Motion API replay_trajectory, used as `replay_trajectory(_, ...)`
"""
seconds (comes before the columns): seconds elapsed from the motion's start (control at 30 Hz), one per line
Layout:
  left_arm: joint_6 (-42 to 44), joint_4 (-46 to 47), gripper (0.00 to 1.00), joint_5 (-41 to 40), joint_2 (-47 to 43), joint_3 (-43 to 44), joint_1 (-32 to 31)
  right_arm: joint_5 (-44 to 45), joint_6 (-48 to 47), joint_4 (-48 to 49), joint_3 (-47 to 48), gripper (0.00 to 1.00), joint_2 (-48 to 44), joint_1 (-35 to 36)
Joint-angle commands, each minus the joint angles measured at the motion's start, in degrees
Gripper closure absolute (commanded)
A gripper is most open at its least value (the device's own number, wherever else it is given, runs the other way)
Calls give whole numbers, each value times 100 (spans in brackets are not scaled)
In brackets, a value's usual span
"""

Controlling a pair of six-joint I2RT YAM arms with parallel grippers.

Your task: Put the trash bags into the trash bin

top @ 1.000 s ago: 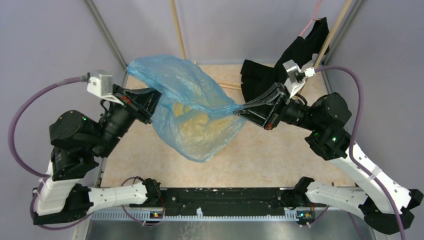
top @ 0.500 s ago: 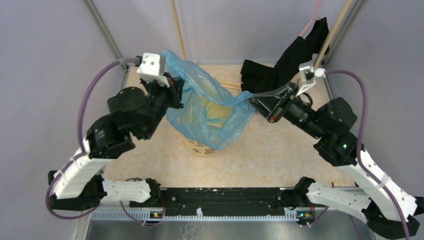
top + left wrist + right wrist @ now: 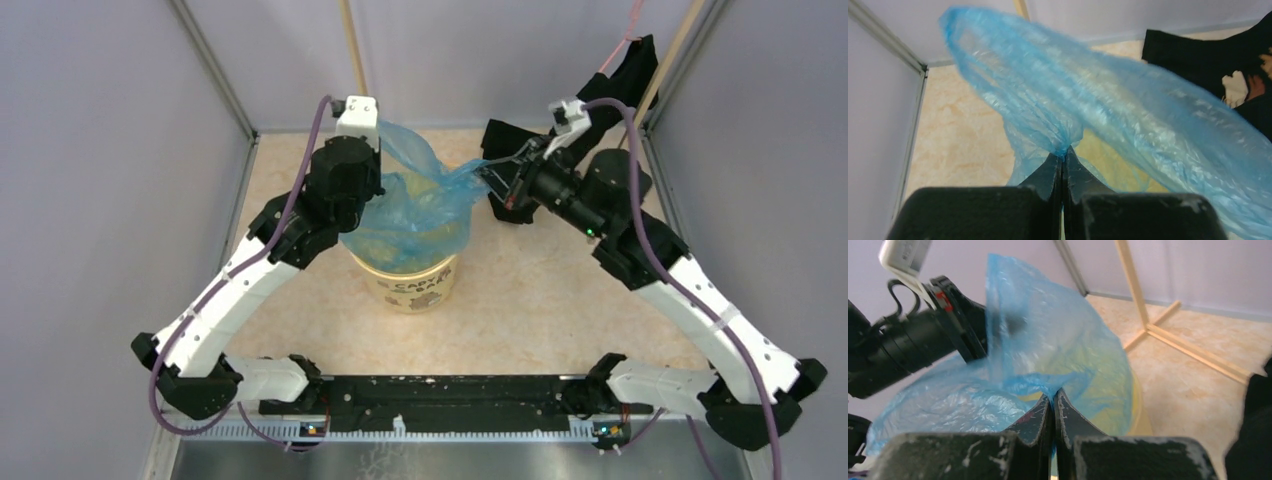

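The light-blue trash bag (image 3: 415, 205) hangs stretched between my two grippers, its lower part sagging into the mouth of the yellow-tan trash bin (image 3: 412, 288), which stands mid-table with dark lettering on its side. My left gripper (image 3: 378, 168) is shut on the bag's left edge (image 3: 1064, 150) above the bin's far-left rim. My right gripper (image 3: 487, 172) is shut on the bag's right edge (image 3: 1054, 390), above and right of the bin. The bin's yellow inside (image 3: 1133, 405) shows through the film in the right wrist view.
A black cloth garment (image 3: 590, 110) hangs at the back right on a wooden rack (image 3: 1168, 335), close behind my right gripper. It also shows in the left wrist view (image 3: 1208, 60). Enclosure walls stand on the left, back and right.
Both arms have swung toward the back of the table and closer together, carrying the bag with them. The bag has bunched up and lowered over the bin, whose lettered side is now uncovered.
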Motion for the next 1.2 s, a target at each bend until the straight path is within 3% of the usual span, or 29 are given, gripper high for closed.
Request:
replay_trajectory(0.0, 62, 360, 100, -99, -801, -550, 153, -1479, 219, 731, 253, 100, 932, -45)
replay_trajectory(0.13, -55, 60, 100, -385, -1390, -1177, 210, -2480, 630, 1549, 39, 100, 1628, 95)
replay_trajectory(0.33, -259, -124, 100, -248, -1728, -1475, 247, -2395, 684, 1676, -7, 100, 2201, 339)
replay_trajectory(0.47, -318, 105, 100, 448, -1314, -1241, 248, -1635, 182, 648, 115, 100, 2168, 336)
replay_trajectory(0.67, -641, 1065, 100, 2442, -571, -1293, 247, 497, -819, -844, 175, 100, 1470, 340)
replay_trajectory(0.77, -813, 1384, 100, 3006, -296, -1368, 248, 601, -1065, -1061, 256, 100, 1266, 340)
replay_trajectory(0.93, -891, 1447, 100, 2804, -461, -1856, 252, 152, -1176, -841, 535, 100, 1693, 703)
replay_trajectory(1.17, -549, 813, 100, 1502, -1512, -2635, 265, 751, -883, -468, 979, 100, 2990, 1378)
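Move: Both hands still pinch the blue trash bag. The trash bin it goes into has its middle about 6 cm right of the left hand, 2 cm ahead and some 27 cm below. From the right hand the bin lies about 12 cm left, 9 cm ahead and 30 cm down; the black cloth hangs roughly 22 cm ahead of that hand, 18 cm right and 20 cm lower. Still gripping the bag, both hands sink 10–13 cm towards the bin, swaying sideways, right ending 11 cm left. ##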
